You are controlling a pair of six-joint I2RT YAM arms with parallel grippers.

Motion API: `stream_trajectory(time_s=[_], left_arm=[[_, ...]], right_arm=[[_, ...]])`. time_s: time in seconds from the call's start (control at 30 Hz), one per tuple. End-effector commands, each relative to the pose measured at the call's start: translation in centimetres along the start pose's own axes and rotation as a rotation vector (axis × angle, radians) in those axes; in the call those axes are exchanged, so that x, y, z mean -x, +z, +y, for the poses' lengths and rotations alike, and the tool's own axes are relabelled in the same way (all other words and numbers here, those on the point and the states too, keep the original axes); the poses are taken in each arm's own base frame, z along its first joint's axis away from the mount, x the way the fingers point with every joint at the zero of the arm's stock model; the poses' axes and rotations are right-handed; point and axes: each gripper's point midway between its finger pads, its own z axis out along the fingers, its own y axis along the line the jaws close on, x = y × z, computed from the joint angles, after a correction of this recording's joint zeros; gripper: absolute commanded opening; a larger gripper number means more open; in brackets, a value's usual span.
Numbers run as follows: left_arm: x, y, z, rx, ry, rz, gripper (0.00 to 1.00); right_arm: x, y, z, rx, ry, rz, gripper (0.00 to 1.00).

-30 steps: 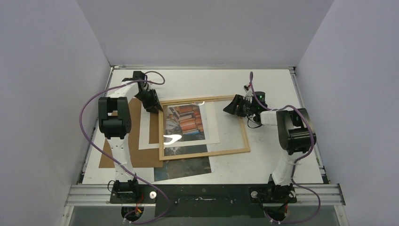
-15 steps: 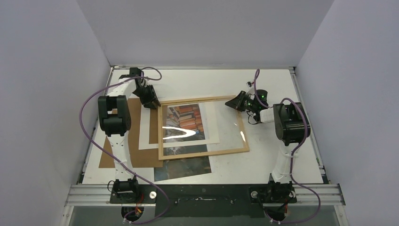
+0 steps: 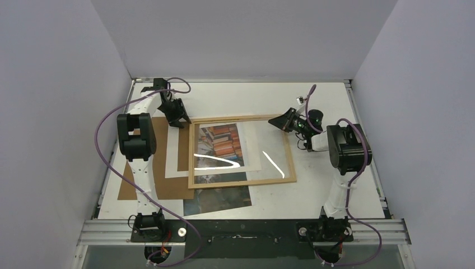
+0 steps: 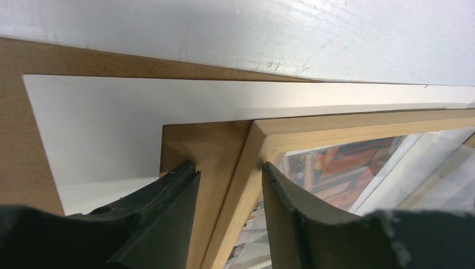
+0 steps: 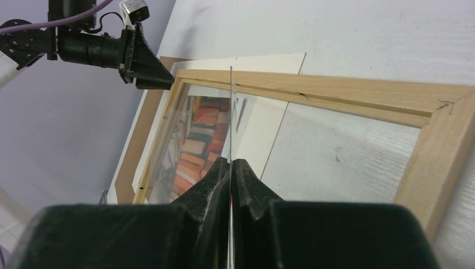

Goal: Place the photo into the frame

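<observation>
The light-wood frame [image 3: 241, 150] lies flat mid-table. The photo [image 3: 219, 143], a print of stacked colourful books, lies under it, its near end sticking out past the frame's near rail. My left gripper [image 3: 178, 120] is at the frame's far-left corner. In the left wrist view its jaws [image 4: 228, 166] stand open astride the frame's left rail [image 4: 336, 126], with a gap beside the left finger. My right gripper [image 3: 284, 121] is at the far-right corner. It is shut [image 5: 231, 161] on a thin clear pane [image 5: 231, 112], seen edge-on above the frame [image 5: 347, 92].
A white mat [image 3: 177, 163] with a rectangular opening lies partly under the frame's left side. A brown backing board [image 3: 143, 180] lies beneath it toward the left edge. Grey walls close the table on three sides.
My right gripper has shut on the clear pane at the far-right corner and shifted slightly back. The glare streaks on the pane have moved. My left gripper's jaws have widened a little.
</observation>
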Motion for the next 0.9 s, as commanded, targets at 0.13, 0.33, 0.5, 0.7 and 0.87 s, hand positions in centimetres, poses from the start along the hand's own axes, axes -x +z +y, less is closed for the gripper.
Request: stream_trajectory(time_s=[0.13, 0.33, 0.5, 0.7, 0.87], left_arm=[[2.4, -0.2, 1.0, 0.018, 0.006, -0.068, 0.54], [2.5, -0.1, -1.6, -0.131, 0.017, -0.067, 0.62], [2.5, 0.0, -2.8, -0.201, 0.018, -0.078, 0.65], [1.5, 1.0, -4.2, -0.228, 0.046, -0.079, 0.66], [0.9, 2.7, -4.8, -0.173, 0.075, -0.072, 0.61]], right_arm=[[5.3, -1.7, 5.5, 0.086, -0.205, -0.094, 0.00], [5.1, -2.1, 4.0, -0.013, -0.219, -0.071, 0.00], [5.4, -2.5, 3.3, -0.087, -0.227, -0.050, 0.00], [5.2, -2.7, 4.0, -0.092, -0.266, -0.027, 0.00], [4.7, -2.6, 5.4, -0.063, -0.326, 0.018, 0.00]])
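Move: The wooden frame's far-left corner is about 2 cm ahead and 2 cm right of the left hand, a centimetre below; its left rail already runs between the fingers. The photo's middle lies some 18 cm nearer than that hand and 13 cm to its right, the white mat's about 10 cm nearer and 11 cm right. The right hand already grips the clear pane; the frame's middle is roughly 10 cm left, 12 cm back and 8 cm below it. The clear pane stays pinched in the right hand's shut fingers, which raise it about 4 cm, then sink a centimetre while easing some 2 cm right and rolling their left side down. At the frame's far-left corner the left hand spreads its fingers wider around the rail and travels forward, then rightward too, rising slightly and tilting; whether a finger pushes the wood can't be seen. ##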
